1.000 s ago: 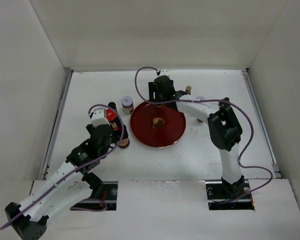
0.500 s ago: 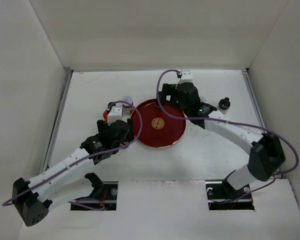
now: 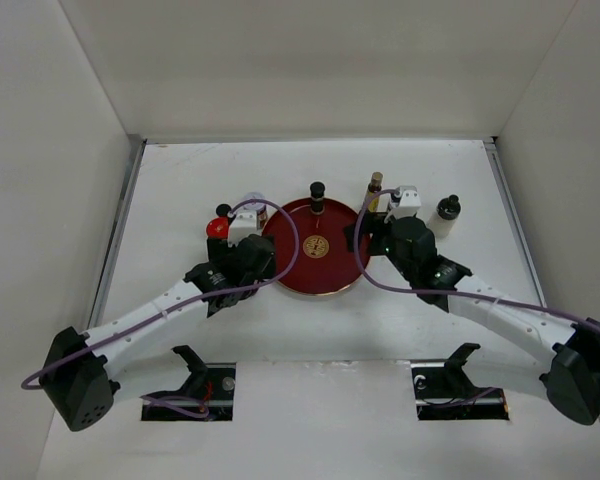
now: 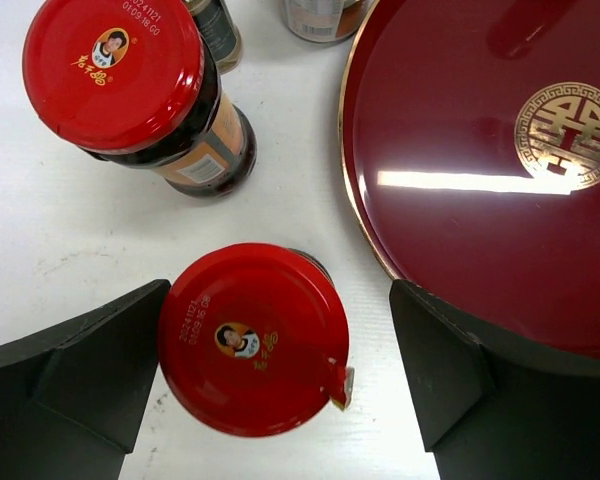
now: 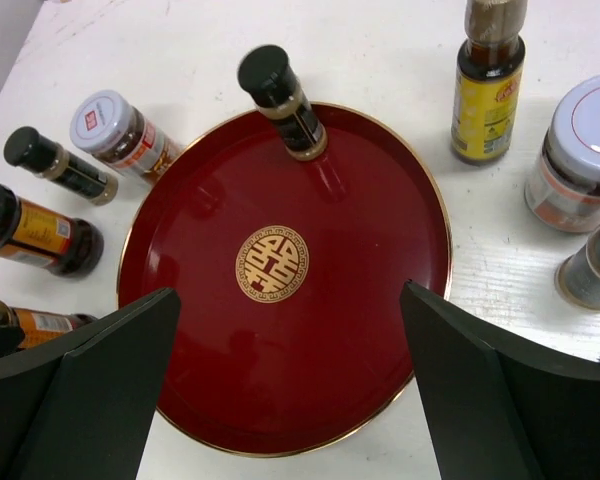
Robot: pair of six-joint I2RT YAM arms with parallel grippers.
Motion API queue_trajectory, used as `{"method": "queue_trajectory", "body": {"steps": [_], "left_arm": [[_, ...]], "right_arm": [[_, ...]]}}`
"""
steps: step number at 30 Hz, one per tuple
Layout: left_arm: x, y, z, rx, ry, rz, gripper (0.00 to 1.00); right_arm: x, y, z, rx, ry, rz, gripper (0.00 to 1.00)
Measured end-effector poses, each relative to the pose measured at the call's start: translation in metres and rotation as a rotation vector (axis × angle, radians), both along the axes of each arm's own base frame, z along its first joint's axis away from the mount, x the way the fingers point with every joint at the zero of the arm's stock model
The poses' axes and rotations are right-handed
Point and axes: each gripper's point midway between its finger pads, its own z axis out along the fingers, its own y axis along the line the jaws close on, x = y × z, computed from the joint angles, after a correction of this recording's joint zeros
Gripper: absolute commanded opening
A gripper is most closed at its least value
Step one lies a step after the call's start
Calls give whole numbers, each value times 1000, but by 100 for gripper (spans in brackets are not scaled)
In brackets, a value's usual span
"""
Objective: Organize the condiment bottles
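In the left wrist view my open left gripper [image 4: 280, 290] straddles a red-capped jar [image 4: 252, 340] standing on the table just left of the round dark-red tray [image 4: 480, 230]. A second red-capped jar [image 4: 115, 75] stands beyond it. My right gripper [image 5: 290, 292] is open and empty above the tray [image 5: 380, 300]. A black-capped bottle [image 5: 280, 95] stands on the tray's far edge. An amber bottle [image 5: 490, 80], a white-lidded jar [image 5: 580, 150] and a small black-capped bottle [image 5: 595, 265] stand right of the tray. Another white-lidded jar [image 5: 120, 135] and a slim black-capped bottle [image 5: 55, 165] stand left of it.
In the top view the tray [image 3: 330, 275] lies mid-table between my left gripper [image 3: 250, 262] and right gripper [image 3: 377, 238]. A white-bodied, black-capped bottle [image 3: 446, 212] stands far right. White walls enclose the table on three sides.
My right arm has pulled back from the tray's far side to its right edge. A black-capped bottle now shows on the tray. My left gripper has come down lower beside the tray.
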Motion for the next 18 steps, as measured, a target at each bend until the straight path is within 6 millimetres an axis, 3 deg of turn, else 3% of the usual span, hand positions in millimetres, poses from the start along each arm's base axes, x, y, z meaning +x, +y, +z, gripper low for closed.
{"method": "queue_trajectory", "body": {"steps": [7, 13, 18], "left_arm": [[4, 5, -12, -19, 11, 43, 84], [5, 8, -20, -36, 22, 65, 47], [5, 8, -19, -39, 22, 64, 34]], "right_arm": [[-1, -1, -7, 10, -5, 2, 99], [0, 2, -6, 32, -19, 12, 99], [-1, 2, -8, 35, -20, 18, 99]]}}
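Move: The left hand has the nearer red-capped jar standing between its open fingers, the jar's middle about 4 cm below the hand point, 1 cm ahead and 1 cm left. The other red-capped jar is some 10 cm ahead and 6 cm left, a pale-lidded jar about 18 cm ahead and 2 cm right. The tray's centre is roughly 11 cm ahead, 15 cm right and 9 cm down. From the right hand, the nearer jar lies about 26 cm left, 5 cm back and 10 cm below. The left hand eases down about 2 cm over the nearer red-capped jar, drifting not quite 1 cm to its left so that the jar comes into the middle of the gap, while the wrist turns only a few degrees counter-clockwise. As the sinking runs out, the wide-open fingers close by about a quarter of their range and pinch the jar from both sides at the red cap, then the hand stays there holding it without lifting. ##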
